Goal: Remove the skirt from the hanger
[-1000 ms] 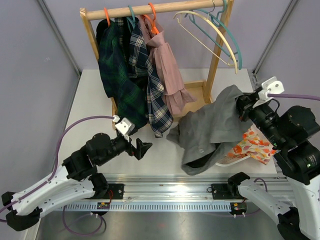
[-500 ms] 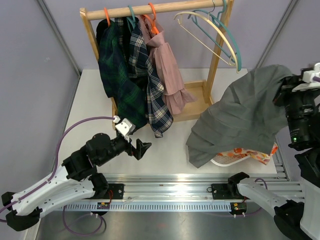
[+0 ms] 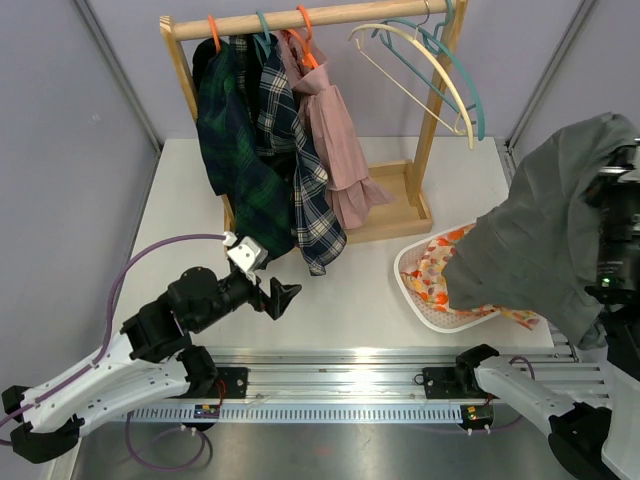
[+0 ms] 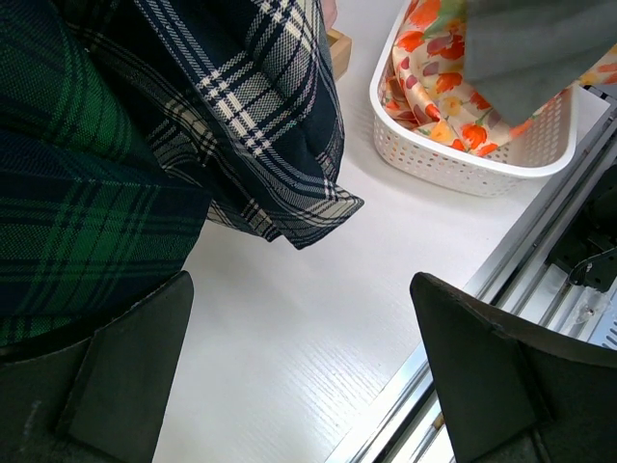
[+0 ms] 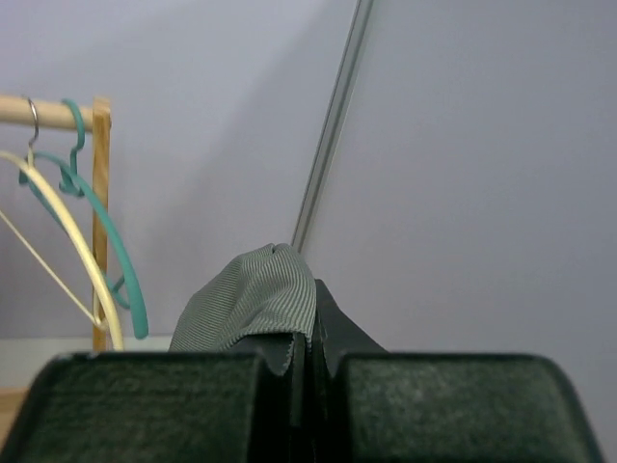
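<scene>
The grey skirt (image 3: 545,240) hangs free of any hanger, high over the table's right edge. My right gripper (image 5: 313,333) is shut on a fold of the ribbed grey skirt (image 5: 253,304); in the top view the cloth hides the fingers. Two bare hangers, a cream hanger (image 3: 420,70) and a teal hanger (image 3: 455,70), hang at the right end of the rail, also seen as the cream hanger (image 5: 67,241) and teal hanger (image 5: 106,241). My left gripper (image 3: 285,295) stands open and holds nothing, well above the table by the plaid hems (image 4: 299,289).
A wooden rack (image 3: 300,18) carries dark plaid garments (image 3: 240,150) and a pink garment (image 3: 335,140) on orange and teal hangers. A white basket (image 3: 405,285) with floral cloth (image 3: 440,275) sits front right, partly under the skirt. The metal rail runs along the near edge.
My right arm has lifted the skirt up and to the right, off the table and basket, uncovering the basket. The left arm has hardly moved.
</scene>
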{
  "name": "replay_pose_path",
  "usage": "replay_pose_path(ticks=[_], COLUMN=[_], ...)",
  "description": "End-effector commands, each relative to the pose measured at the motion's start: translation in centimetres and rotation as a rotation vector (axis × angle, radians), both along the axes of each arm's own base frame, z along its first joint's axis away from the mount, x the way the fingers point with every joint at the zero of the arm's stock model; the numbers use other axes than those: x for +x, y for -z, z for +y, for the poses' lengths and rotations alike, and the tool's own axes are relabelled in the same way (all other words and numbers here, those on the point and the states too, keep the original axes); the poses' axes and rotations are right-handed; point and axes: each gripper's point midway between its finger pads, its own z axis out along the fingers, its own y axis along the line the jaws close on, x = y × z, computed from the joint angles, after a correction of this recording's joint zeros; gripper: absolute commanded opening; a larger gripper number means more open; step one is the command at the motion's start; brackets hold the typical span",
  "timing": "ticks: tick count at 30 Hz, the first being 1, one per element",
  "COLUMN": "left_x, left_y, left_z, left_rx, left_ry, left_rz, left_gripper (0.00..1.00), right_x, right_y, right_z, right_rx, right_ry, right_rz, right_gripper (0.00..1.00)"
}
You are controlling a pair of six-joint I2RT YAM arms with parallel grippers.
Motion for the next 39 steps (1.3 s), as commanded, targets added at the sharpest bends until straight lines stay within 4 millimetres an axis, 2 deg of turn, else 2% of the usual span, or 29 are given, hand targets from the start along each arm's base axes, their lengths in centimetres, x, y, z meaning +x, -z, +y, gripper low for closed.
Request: replay_pose_path(ticks=[1, 6, 11, 12, 14, 15, 17, 18, 20, 21, 22, 26, 27, 29, 30, 36, 39], left_x=[0.1, -0.1, -0.3, -0.3, -0.4, -0.4, -0.5, -0.6, -0.6, -0.6, -0.6, -0.7, -0.7, -0.7, -0.7, -0.8, -0.8], left_y=[-2.7, -2.6, -2.9, -3.0, -3.0, -3.0, -2.9, -3.0, -3.1, -3.0, -3.0, -3.0, -2.9, -2.9, -2.8, -2.4, -2.6], left_z=[0.3, 0.6, 0.9, 0.9, 1.0, 1.0, 1.1, 1.1, 1.1, 1.1, 1.1, 1.3, 1.4, 1.4, 1.4, 1.2, 1.3], left_rx=[-0.048, -0.048, -0.063, -0.067, -0.072, -0.079, -0.086, -0.091, -0.094, -0.088, -0.085, -0.079, -0.077, -0.081, -0.081, -0.077, -0.080], left_ry=[-0.014, -0.018, -0.023, -0.025, -0.027, -0.028, -0.030, -0.029, -0.029, -0.027, -0.027, -0.028, -0.031, -0.030, -0.028, -0.021, -0.022], left_rz=[-0.044, -0.032, -0.028, -0.025, -0.022, -0.014, -0.009, -0.007, -0.009, -0.008, -0.008, -0.008, -0.007, -0.008, -0.008, 0.000, -0.004], left_gripper=[0.99, 0.99, 0.99, 0.99, 0.99, 0.99, 0.99, 0.99, 0.99, 0.99, 0.99, 0.99, 0.99, 0.99, 0.99, 0.99, 0.99], right_x=[2.6, 6.5, 8.5, 8.8, 8.9, 9.1, 9.1, 9.1, 9.0, 9.1, 8.9, 7.6, 6.7, 5.9, 5.3, 0.5, -0.3], right_y=[3.2, 8.6, 13.8, 15.4, 17.2, 19.3, 21.6, 24.2, 26.5, 28.4, 29.5, 33.8, 35.9, 38.3, 40.6, 49.9, 53.2], right_z=[1.2, 4.4, 6.4, 6.6, 6.4, 6.2, 6.4, 6.2, 6.0, 6.0, 5.3, 5.4, 5.3, 5.6, 5.6, 6.0, 5.7], right_rx=[-0.040, -0.036, -0.029, -0.033, -0.044, -0.055, -0.066, -0.081, -0.095, -0.110, -0.138, -0.227, -0.270, -0.302, -0.322, -0.424, -0.449], right_ry=[-0.002, -0.105, -0.169, -0.170, -0.152, -0.142, -0.164, -0.161, -0.161, -0.173, -0.166, -0.245, -0.266, -0.307, -0.327, -0.496, -0.512], right_rz=[0.078, 0.242, 0.371, 0.406, 0.443, 0.488, 0.545, 0.614, 0.674, 0.722, 0.762, 0.891, 0.961, 1.038, 1.109, 1.448, 1.519], right_gripper=[0.00, 0.00, 0.00, 0.00, 0.00, 0.00, 0.00, 0.00, 0.00, 0.00, 0.00, 0.00, 0.00, 0.00, 0.00, 0.00, 0.00])
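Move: The right hand, high up and still shut on the gray skirt, has the white basket far beneath it: about 56 cm down, 5 cm ahead and 5 cm to the left. The floral skirt already in the basket lies roughly 4 cm ahead, 7 cm left and 56 cm below; the rack's right post stands some 21 cm ahead and 14 cm left, its middle about 38 cm lower. From the idle left hand, the basket is roughly 40 cm right, 5 cm ahead and 20 cm down. Swinging the held gray skirt from high above down towards the white basket, the right hand plunges about 50 cm, first also reaching some 10 cm forward and drifting left, then drawing most of that forward reach back in as it keeps sinking. Its wrist tips over by about 80 degrees, from fingers pointing forward and slightly up to pointing down over the basket, with a modest counter-clockwise turn, and the shut fingers keep their pinch on the cloth throughout. ##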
